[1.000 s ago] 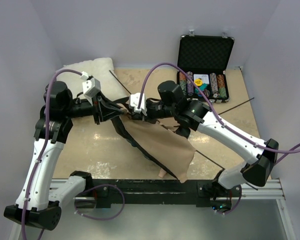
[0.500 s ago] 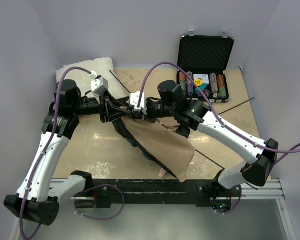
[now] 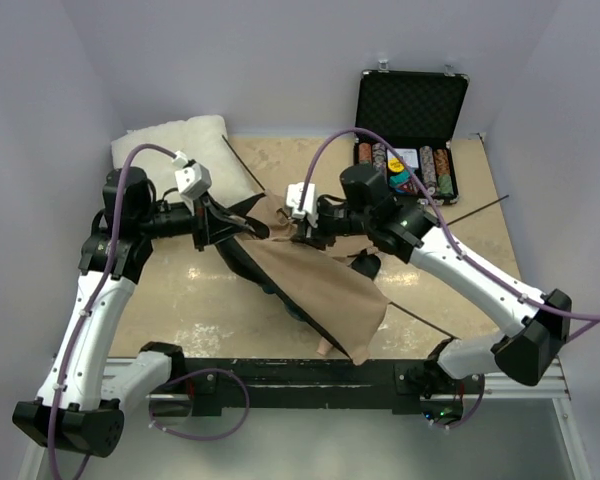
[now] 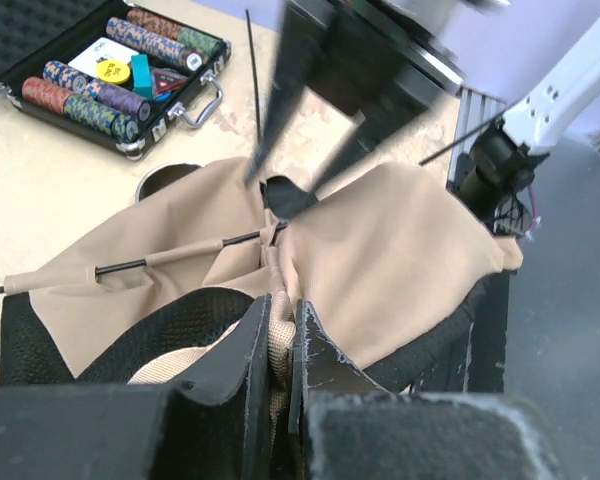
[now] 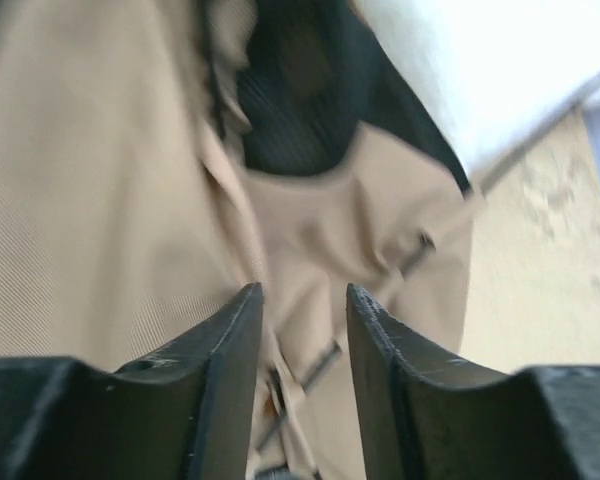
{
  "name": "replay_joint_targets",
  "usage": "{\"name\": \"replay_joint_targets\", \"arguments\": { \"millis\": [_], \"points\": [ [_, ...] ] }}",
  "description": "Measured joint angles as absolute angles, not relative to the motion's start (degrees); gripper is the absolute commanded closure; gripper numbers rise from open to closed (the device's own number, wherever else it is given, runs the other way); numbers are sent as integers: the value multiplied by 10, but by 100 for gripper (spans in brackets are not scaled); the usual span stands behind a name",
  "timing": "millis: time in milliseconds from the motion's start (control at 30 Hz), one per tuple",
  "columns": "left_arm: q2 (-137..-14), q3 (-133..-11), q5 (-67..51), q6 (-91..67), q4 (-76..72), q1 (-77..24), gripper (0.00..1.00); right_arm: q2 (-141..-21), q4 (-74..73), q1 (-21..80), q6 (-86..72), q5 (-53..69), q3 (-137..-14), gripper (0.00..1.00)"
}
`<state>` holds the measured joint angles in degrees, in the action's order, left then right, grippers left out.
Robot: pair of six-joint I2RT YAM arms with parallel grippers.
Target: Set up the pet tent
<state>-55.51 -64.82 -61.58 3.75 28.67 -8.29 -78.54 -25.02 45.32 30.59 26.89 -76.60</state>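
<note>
The pet tent (image 3: 320, 290) lies crumpled mid-table, tan fabric with black mesh lining, its near edge draped toward the rail. My left gripper (image 3: 242, 228) comes in from the left and is shut on a fold of the tent's tan webbing (image 4: 278, 345); in the left wrist view the gripper (image 4: 282, 305) pinches it tight. A thin dark pole (image 4: 180, 250) runs through a fabric sleeve. My right gripper (image 3: 285, 226) hovers just above the tent's top and stands open. In the right wrist view nothing lies between the fingers of that gripper (image 5: 300, 295), only tan cloth (image 5: 100, 200) below.
A fluffy white pillow (image 3: 175, 140) lies at the back left. An open black case of poker chips (image 3: 410, 130) stands at the back right. Loose dark poles (image 3: 475, 212) lie on the table right of the tent. A dark round ring (image 3: 368, 265) sits beside the cloth.
My right gripper has opened, let go of the tent and drawn back to the right. The left gripper has shut on the fabric.
</note>
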Motion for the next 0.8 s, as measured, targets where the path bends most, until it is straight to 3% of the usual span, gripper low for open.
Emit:
{"name": "replay_joint_targets", "arguments": {
  "millis": [200, 300, 500, 800],
  "points": [
    [-497, -601, -623, 208, 387, -81, 100, -755, -300, 341, 327, 270, -711, 34],
    [-449, -551, -628, 281, 426, -81, 100, -752, -328, 288, 338, 284, -710, 28],
    [-407, -516, -628, 360, 460, -81, 100, -747, -366, 175, 360, 301, -705, 28],
    [-404, -510, -621, 476, 520, -81, 100, -855, -330, 161, 403, 234, -614, 29]
  ]
}}
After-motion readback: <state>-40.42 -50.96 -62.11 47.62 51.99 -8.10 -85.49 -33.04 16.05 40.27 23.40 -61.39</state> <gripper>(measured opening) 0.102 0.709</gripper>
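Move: The right hand, already open and clear of the cloth, has the tent's black corner patch about 18 cm to its right, 6 cm ahead and some 22 cm below. The metal bowl lies about 23 cm ahead and 12 cm right of this hand, the poker case about 38 cm ahead and 30 cm right, both some 25 cm down. From the left hand, which pinches the tent's edge, the black corner patch is about 33 cm right, 8 cm ahead and 28 cm below. The right hand sweeps about 20 cm to its right and 8 cm forward over the tan cloth, swinging some 25 degrees clockwise and opening wider, then drops steeply with the fingers tipping down, some 17 cm lower in all, to stop open close over the black corner patch, no touch visible. Meanwhile the left hand keeps its pinch on the tent's edge and brings it down about 9 cm and back 7 cm, quickly at first and then easing, while its wrist turns over by some 20 degrees. ##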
